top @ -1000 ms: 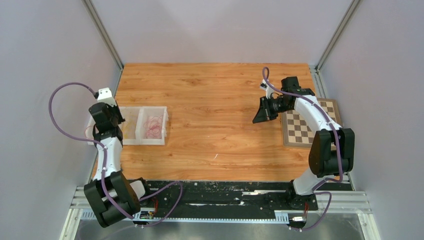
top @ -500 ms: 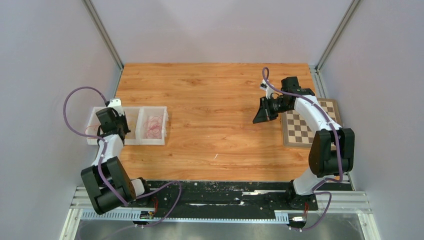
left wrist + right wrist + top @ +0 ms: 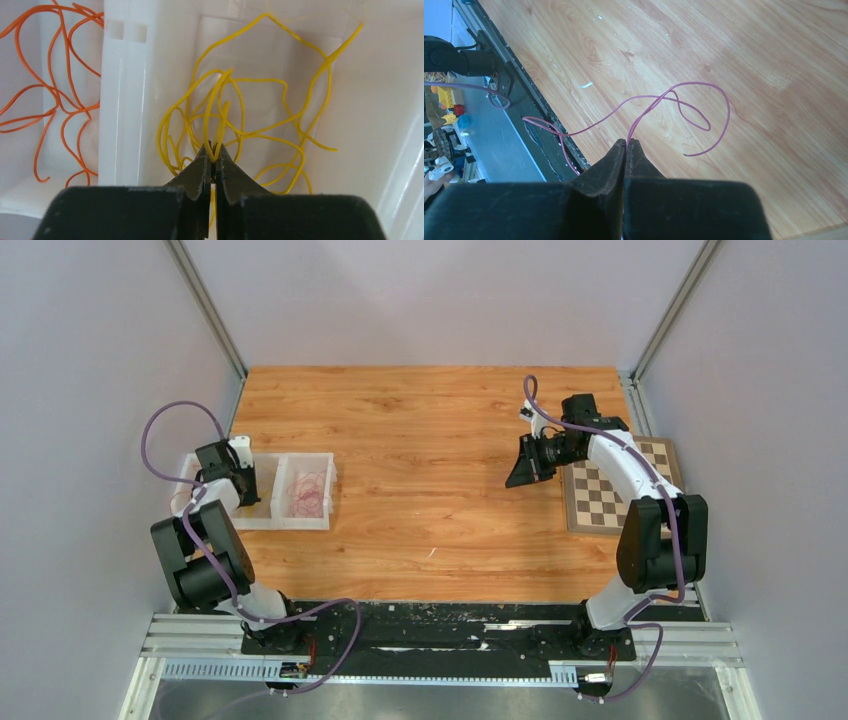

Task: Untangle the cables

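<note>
My left gripper (image 3: 213,149) is shut on a strand of the curly yellow cable (image 3: 280,120), which lies in a compartment of the white bin (image 3: 125,100). From above, the left gripper (image 3: 240,480) sits low over the bin's middle compartment. An orange cable (image 3: 55,95) fills the neighbouring compartment, and a red cable (image 3: 308,490) lies in the right one. My right gripper (image 3: 626,142) is shut on a thin pink cable (image 3: 696,83) that dangles in loops above the table. In the top view the right gripper (image 3: 520,472) hangs over the table's right half.
The white bin (image 3: 300,456) stands at the table's left edge. A checkerboard (image 3: 600,502) lies at the right edge, partly under the right arm. Grey walls close in both sides and the back. A black rail (image 3: 450,625) runs along the near edge.
The left arm has folded back toward its base and its gripper has come down to the bin's middle compartment with the yellow cable. The right arm has not moved.
</note>
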Motion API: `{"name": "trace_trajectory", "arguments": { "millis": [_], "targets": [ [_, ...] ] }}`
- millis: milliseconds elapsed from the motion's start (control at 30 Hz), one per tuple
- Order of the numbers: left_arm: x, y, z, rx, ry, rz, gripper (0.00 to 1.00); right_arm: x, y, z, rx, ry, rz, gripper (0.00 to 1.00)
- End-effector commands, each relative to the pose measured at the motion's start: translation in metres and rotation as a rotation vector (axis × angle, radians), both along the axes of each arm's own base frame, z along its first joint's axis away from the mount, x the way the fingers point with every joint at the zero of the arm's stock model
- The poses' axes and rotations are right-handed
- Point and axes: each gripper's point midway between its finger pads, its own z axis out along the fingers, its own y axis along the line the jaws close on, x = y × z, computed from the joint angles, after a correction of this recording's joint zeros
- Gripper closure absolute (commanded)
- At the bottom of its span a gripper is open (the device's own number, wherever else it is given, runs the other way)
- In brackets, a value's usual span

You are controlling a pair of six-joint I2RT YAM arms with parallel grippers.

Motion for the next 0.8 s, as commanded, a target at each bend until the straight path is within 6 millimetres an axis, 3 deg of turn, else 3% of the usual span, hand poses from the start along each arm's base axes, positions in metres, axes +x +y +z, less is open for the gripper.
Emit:
{"name": "trace_trajectory", "arguments": {
  "millis": [0, 133, 233, 667, 767],
  "targets": [
    [0.007, 0.003, 0.005, 0.007, 0.018, -0.035, 0.90, 0.004, 0.001, 0.004, 0.004, -0.019, 0.012, 1.00],
    [0.006, -0.002, 0.017, 0.017, 0.005, -0.045, 0.69, 0.003, 0.001, 0.005, 0.005, -0.025, 0.013, 1.00],
    [0.006, -0.008, 0.041, 0.026, -0.049, -0.054, 0.56, 0.003, 0.001, 0.007, 0.008, -0.027, 0.015, 1.00],
    [0.020, -0.015, 0.132, 0.097, -0.181, -0.096, 0.29, 0.005, 0.004, 0.018, 0.021, -0.052, 0.023, 1.00],
    [0.024, -0.032, 0.160, 0.079, -0.237, -0.163, 0.20, 0.007, 0.006, 0.025, 0.040, -0.065, 0.029, 1.00]
  ]
}}
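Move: The left hand is down inside the middle compartment of the white bin, shut on a strand of the yellow cable; the yellow heap on the compartment floor has its middle about 3 cm ahead, 2 cm right and 3 cm below. At about the same depth, the orange cable lies some 12 cm to its left and 3 cm ahead, the pink cable some 14 cm to its right and 2 cm ahead. From the right hand the yellow cable is about 59 cm left, 4 cm ahead and 13 cm lower. The left hand sinks barely half a centimetre as its fingers start to open, letting go of the yellow cable over the middle compartment's floor while easing slightly back and to its left. Still opening to about three-quarters, it then lifts nearly straight up out of the bin, some 11 cm above where it began, edging forward a couple of centimetres late in the rise as the fingertips tilt slightly outward, by less than 10 degrees. ##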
